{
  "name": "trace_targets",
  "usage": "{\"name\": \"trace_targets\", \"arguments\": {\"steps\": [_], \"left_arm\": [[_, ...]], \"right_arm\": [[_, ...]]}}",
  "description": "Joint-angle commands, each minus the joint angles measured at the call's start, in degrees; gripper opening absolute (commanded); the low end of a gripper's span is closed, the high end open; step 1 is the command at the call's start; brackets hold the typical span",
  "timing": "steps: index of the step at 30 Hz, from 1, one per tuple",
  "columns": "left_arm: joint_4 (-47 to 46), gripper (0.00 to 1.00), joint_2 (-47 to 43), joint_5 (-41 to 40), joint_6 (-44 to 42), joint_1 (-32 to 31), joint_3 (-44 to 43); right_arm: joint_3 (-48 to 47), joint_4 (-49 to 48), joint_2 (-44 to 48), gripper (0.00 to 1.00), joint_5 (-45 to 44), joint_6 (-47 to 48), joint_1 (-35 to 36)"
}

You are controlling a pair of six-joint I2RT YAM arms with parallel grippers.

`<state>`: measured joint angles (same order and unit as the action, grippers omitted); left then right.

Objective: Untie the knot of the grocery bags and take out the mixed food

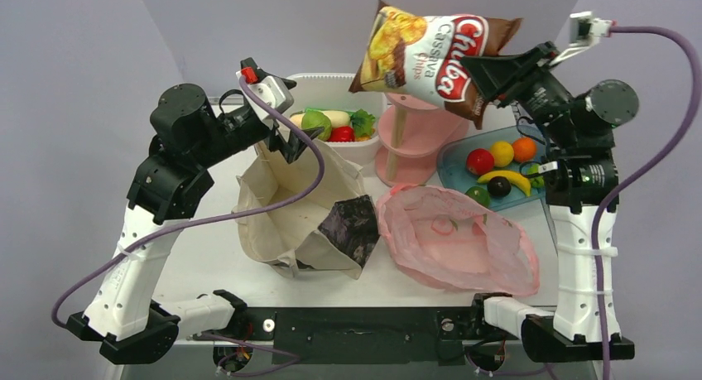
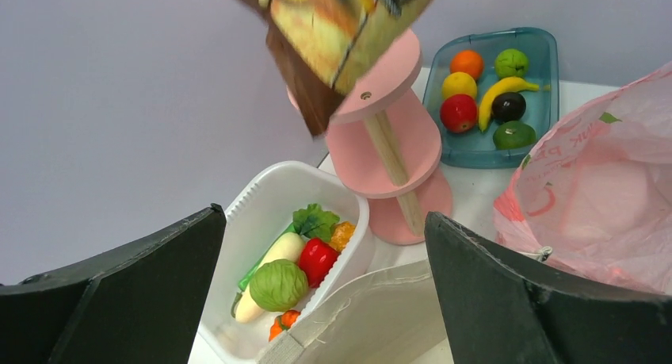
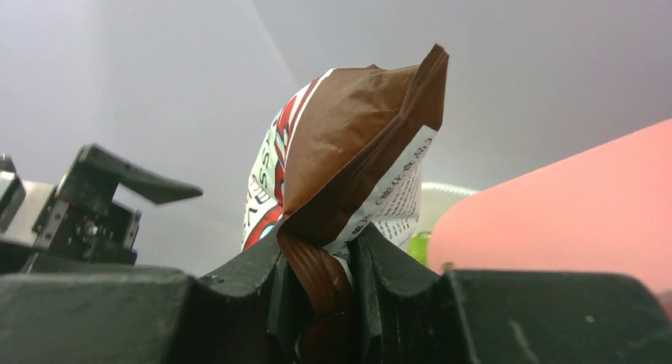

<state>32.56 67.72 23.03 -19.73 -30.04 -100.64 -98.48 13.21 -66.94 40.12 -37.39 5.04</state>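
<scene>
My right gripper (image 1: 484, 68) is shut on the bottom seam of the dark brown crisp packet (image 1: 422, 53), holding it high above the pink stand. The seam is pinched between the pads (image 3: 273, 285). My left gripper (image 1: 296, 141) hangs open over the rim of the beige canvas tote (image 1: 281, 214), its wide-set fingers (image 2: 119, 293) holding nothing. The pink plastic bag (image 1: 455, 239) lies open and slack on the table. A round green vegetable (image 2: 277, 285), a white radish (image 2: 284, 249) and a leafy green (image 2: 315, 220) lie in the white basket (image 2: 261, 197).
A three-tier pink stand (image 1: 414, 140) rises behind the pink bag. A blue tray (image 1: 451, 169) at the back right holds several fruits. A red pepper (image 2: 317, 257) is also in the basket. The tote's dark patterned patch (image 1: 352, 223) faces the pink bag.
</scene>
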Motion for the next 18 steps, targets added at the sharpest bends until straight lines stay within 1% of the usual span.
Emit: {"name": "trace_targets", "arguments": {"steps": [1, 2, 3, 4, 5, 6, 7, 8, 9, 10, 12, 14, 16, 18], "left_arm": [[-0.4, 0.97, 0.6, 0.9, 0.0, -0.1, -0.4], [-0.6, 0.97, 0.6, 0.6, 0.1, -0.1, 0.2], [-1.1, 0.97, 0.6, 0.1, 0.0, -0.1, 0.5], [-1.2, 0.97, 0.6, 0.0, -0.2, -0.1, 1.1], [-1.4, 0.97, 0.6, -0.4, -0.5, -0.1, 1.3], [-1.7, 0.97, 0.8, -0.6, -0.6, -0.1, 1.7], [-1.9, 0.97, 0.8, -1.0, -0.6, -0.1, 1.9], [-2.1, 0.97, 1.0, -1.1, -0.6, -0.1, 1.9], [-2.3, 0.97, 1.2, -1.2, -0.6, -0.1, 1.9], [-2.3, 0.97, 1.6, -1.2, -0.6, -0.1, 1.8], [-2.3, 0.97, 2.4, -1.3, -0.3, -0.2, 1.4], [-2.6, 0.97, 3.0, -1.6, 0.0, -0.2, 1.3], [-3.4, 0.97, 3.4, -2.0, 0.6, -0.2, 1.1], [-3.9, 0.97, 3.8, -2.2, 1.4, -0.2, 0.6]], "right_arm": [[4.8, -14.7, 4.2, 0.00, 1.4, -11.9, -13.3], [7.8, -16.4, 6.1, 0.00, 2.8, -16.3, -15.7], [9.1, -18.0, 7.8, 0.00, 3.7, -18.2, -20.2], [11.6, -18.3, 8.6, 0.00, 4.1, -21.4, -22.3], [12.9, -18.5, 10.2, 0.00, 4.5, -22.8, -26.3], [15.2, -18.4, 10.9, 0.00, 4.5, -25.1, -28.3], [16.2, -17.4, 12.4, 0.00, 4.3, -25.8, -31.9], [17.8, -16.8, 13.0, 0.00, 4.3, -26.8, -33.5], [18.3, -15.1, 13.8, 0.00, 4.4, -27.3, -37.0], [19.3, -14.2, 14.0, 0.00, 4.3, -28.0, -38.7], [21.0, -11.0, 14.7, 0.00, 4.2, -28.4, -44.5], [23.1, -9.1, 15.2, 0.00, 3.7, -28.7, -48.0], [24.8, -7.4, 15.2, 0.00, 2.8, -29.0, -50.0], [25.8, -5.3, 14.3, 0.00, 1.2, -28.3, -50.6]]}}
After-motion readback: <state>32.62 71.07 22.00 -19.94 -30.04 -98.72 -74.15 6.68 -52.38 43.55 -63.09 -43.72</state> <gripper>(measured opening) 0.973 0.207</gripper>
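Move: The right hand already holds the chips bag high up. The blue fruit tray on its way lies about 22 cm right, 23 cm ahead and 52 cm below; the pink shelf's middle is some 32 cm ahead, 2 cm right and 40 cm lower. The open pink bag is almost straight below, roughly 7 cm right and 50 cm down. The empty left hand has the tote bag directly beneath, about 38 cm lower. Swinging fast to its right, about 20 cm, the right arm carries the pinched chips bag away from the left hand towards the side of the fruit tray, sinking some 7 cm. The wrist rolls and turns clockwise so that the fingers end up pointing nearly forward, grip unchanged. Meanwhile the left hand, fingers still wide open, eases down and forward a few centimetres towards the tote bag. ##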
